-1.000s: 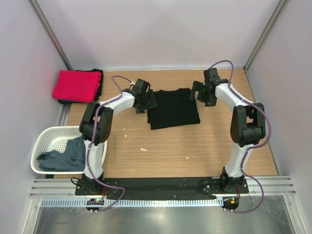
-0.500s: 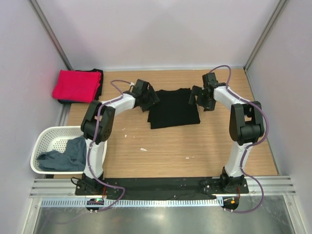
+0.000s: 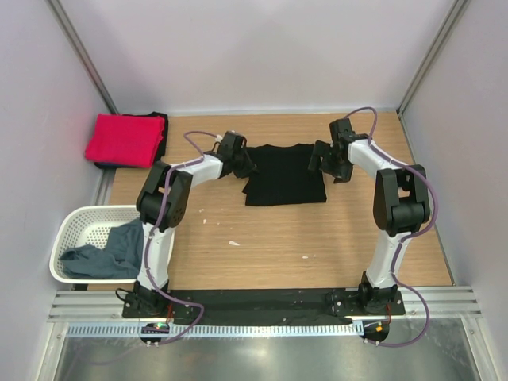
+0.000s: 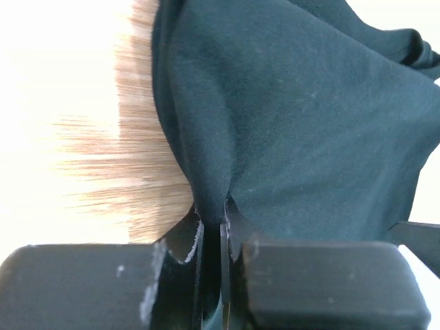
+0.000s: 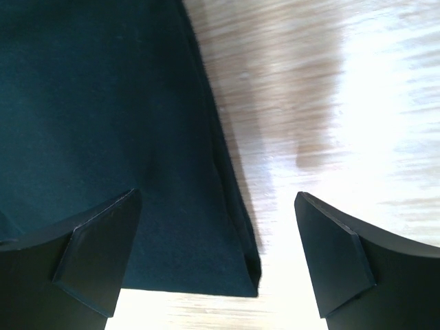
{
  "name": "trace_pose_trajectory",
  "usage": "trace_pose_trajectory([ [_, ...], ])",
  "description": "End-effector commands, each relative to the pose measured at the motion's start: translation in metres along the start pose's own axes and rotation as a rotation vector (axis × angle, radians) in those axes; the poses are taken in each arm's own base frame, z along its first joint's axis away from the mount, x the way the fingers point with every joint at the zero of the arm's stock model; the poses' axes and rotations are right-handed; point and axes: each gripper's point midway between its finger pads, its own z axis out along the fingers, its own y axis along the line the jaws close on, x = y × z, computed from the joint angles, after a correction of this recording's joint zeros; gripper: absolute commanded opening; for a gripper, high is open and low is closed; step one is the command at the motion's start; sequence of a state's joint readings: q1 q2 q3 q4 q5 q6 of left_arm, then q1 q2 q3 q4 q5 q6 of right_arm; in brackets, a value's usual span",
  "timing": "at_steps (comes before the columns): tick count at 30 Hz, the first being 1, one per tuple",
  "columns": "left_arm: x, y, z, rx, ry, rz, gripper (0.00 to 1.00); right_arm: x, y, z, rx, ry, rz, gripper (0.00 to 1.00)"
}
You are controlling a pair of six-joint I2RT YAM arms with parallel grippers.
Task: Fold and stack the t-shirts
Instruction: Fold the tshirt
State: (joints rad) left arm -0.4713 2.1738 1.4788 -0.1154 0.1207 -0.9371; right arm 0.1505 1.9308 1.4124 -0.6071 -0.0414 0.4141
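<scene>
A folded black t-shirt (image 3: 284,176) lies on the wooden table at centre back. My left gripper (image 3: 241,163) is at the shirt's left edge, shut on a pinched fold of the black cloth (image 4: 295,124); in the left wrist view the fabric runs down between the closed fingertips of that gripper (image 4: 213,223). At the shirt's right edge my right gripper (image 3: 321,163) stands open, and the right wrist view shows its jaws (image 5: 220,254) straddling the corner of the shirt (image 5: 103,103). A bright red t-shirt (image 3: 123,140) lies folded at the back left. A grey-blue t-shirt (image 3: 107,252) lies crumpled in the basket.
The white lattice laundry basket (image 3: 68,225) sits at the table's left edge beside the left arm's base. The red shirt rests on a dark folded cloth (image 3: 162,125). Small white specks (image 3: 233,243) lie on the wood. Walls close in the table at the back and both sides.
My left gripper has closed on the black shirt's left edge, which is now slightly bunched. The right gripper shifted a little towards the shirt's right edge and stays open.
</scene>
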Motion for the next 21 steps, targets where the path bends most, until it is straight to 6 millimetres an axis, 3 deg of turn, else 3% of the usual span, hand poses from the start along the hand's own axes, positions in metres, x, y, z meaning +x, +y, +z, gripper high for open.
trace_pose_trajectory([
  [1, 0.018, 0.057, 0.002, -0.204, 0.039, 0.132, 0.00, -0.024, -0.002, -0.023, 0.044, -0.076, 0.012, 1.00],
  [8, -0.051, 0.053, -0.049, -0.391, -0.119, 0.412, 0.00, -0.035, -0.013, -0.059, 0.078, -0.129, 0.021, 1.00],
  [9, -0.062, 0.046, -0.055, -0.389, -0.140, 0.432, 0.00, -0.035, -0.015, -0.062, 0.084, -0.131, 0.015, 1.00],
  [12, -0.080, 0.049, -0.071, -0.437, -0.146, 0.497, 0.00, -0.036, -0.023, -0.073, 0.120, -0.161, 0.017, 1.00],
  [21, -0.121, 0.044, -0.130, -0.463, -0.158, 0.669, 0.00, -0.034, -0.015, -0.086, 0.049, -0.227, 0.028, 1.00],
])
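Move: The left hand already grips the left edge of the folded black t-shirt, whose middle lies about 9 cm to its right, 2 cm back and 2 cm below. The red-topped stack is some 36 cm to the left hand's left and 8 cm farther out, roughly level in height; the white basket is about 40 cm left and 24 cm back. From the right hand, open over the shirt's right edge, the shirt's middle lies about 12 cm left, 2 cm back and 3 cm below. Still pinching the black t-shirt's left edge, the left hand drags the shirt about 12 cm left towards the red-topped stack, lifting some 5 cm mostly in the later half while the wrist rolls its left side up about 40 degrees. The right hand, wide open, moves up off the shirt's right edge and a little right, away from the shirt. ##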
